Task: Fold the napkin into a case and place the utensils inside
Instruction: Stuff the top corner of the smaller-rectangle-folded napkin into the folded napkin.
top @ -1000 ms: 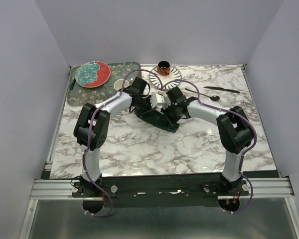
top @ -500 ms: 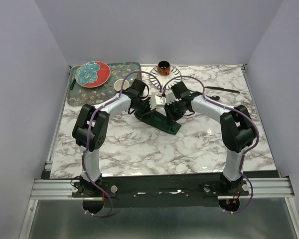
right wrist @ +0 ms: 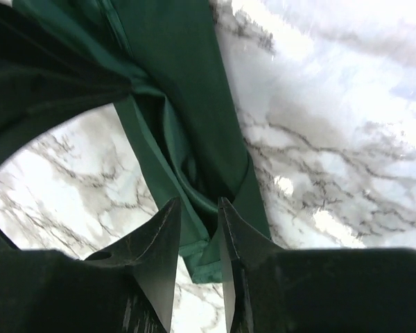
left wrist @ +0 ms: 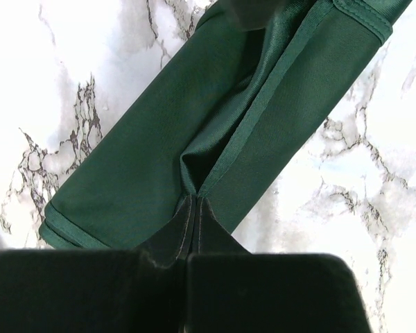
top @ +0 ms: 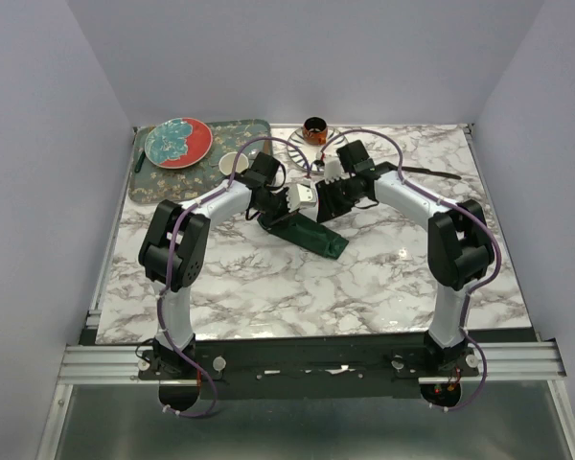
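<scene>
The napkin (top: 311, 235) lies as a long narrow dark green folded strip, slanting across the middle of the marble table. My left gripper (top: 286, 213) is shut, pinching the strip's upper fold edge (left wrist: 194, 205) near its far-left end. My right gripper (top: 324, 203) hovers just above the strip beside the left one. It is open, and cloth (right wrist: 173, 83) and some marble show through the gap between its fingertips (right wrist: 197, 208). One slim black utensil (top: 439, 173) lies at the back right, partly behind the right arm. The other utensil is hidden.
A patterned tray (top: 149, 177) at the back left carries a red and teal plate (top: 177, 142) and a small white cup (top: 233, 163). A striped plate (top: 331, 144) with an orange cup (top: 315, 128) stands at the back centre.
My right gripper has opened, let go of the napkin, and lifted a little. The left gripper has stayed shut on the fold.
</scene>
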`<state>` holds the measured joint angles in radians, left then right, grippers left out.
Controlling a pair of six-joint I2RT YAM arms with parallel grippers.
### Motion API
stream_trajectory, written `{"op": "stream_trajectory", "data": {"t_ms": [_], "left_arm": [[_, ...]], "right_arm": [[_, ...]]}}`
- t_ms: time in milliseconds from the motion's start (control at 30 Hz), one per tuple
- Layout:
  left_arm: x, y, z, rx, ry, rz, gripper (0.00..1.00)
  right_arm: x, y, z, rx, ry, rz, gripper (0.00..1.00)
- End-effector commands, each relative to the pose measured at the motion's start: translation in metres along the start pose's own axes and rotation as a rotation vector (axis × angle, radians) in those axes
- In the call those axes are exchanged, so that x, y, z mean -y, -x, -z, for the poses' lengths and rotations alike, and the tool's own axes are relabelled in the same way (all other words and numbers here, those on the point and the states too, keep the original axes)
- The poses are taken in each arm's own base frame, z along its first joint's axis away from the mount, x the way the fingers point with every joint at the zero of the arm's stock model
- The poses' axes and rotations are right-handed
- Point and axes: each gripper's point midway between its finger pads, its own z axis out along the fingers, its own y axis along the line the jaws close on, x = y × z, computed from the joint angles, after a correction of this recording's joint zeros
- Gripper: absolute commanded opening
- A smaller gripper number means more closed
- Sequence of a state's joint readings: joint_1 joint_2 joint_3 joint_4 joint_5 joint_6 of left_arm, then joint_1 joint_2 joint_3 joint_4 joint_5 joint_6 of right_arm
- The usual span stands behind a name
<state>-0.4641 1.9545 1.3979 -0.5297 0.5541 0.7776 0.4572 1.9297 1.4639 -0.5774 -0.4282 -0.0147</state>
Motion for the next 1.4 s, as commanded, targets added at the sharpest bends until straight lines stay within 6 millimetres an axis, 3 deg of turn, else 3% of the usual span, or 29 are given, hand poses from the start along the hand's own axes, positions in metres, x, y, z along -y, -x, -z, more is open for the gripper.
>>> {"op": "stream_trajectory", "data": {"t_ms": [0,67,233,667,967,1367], "left_arm": [[0.006,0.007,0.007,0.025,-0.013,-0.014,0.00],[0.006,0.008,0.008,0.026,-0.014,-0.014,0.00],[0.009,0.007,0.009,0.027,-0.019,-0.013,0.00],[0.011,0.008,0.008,0.029,-0.019,-0.009,0.00],[0.012,0.011,0.010,0.034,-0.018,0.007,0.00],[0.025,0.014,0.018,0.050,-0.039,0.040,0.00]], "right_arm": [[0.001,0.017,-0.015,0.012,0.031,-0.054,0.36],[0.004,0.026,-0.019,0.026,0.027,-0.056,0.36],[0.014,0.024,-0.042,0.001,0.023,-0.072,0.36],[0.015,0.029,-0.062,0.005,0.079,-0.067,0.34],[0.000,0.011,-0.073,-0.043,0.149,-0.063,0.24],[-0.019,0.000,-0.072,-0.062,0.193,-0.032,0.04]]}}
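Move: The green napkin lies as a slanting strip, its far edge to be gripped about 5 cm to the right hand's left, 2 cm ahead and 5 cm below. The left fingers, already pinching the lifted fold, are some 8 cm to the right hand's left and 1 cm ahead; the strip's right end lies 3 cm to its right and 6 cm back, the striped plate 16 cm ahead and 2 cm left. From the left hand that far edge is about 3 cm right, 1 cm ahead and 2 cm lower. The right hand, its fingers already about a third open, first swings some 3 cm forward and 2 cm left out past the napkin's far edge while dropping about 5 cm to the cloth, then, after a small lift and reach forward, sinks again and draws back about 1.5 cm and on to the left, its fingers closing nearly shut on the far edge just right of the left fingers. The left hand keeps its pinch on the fold the whole way, easing back only about 1 cm towards the base. ##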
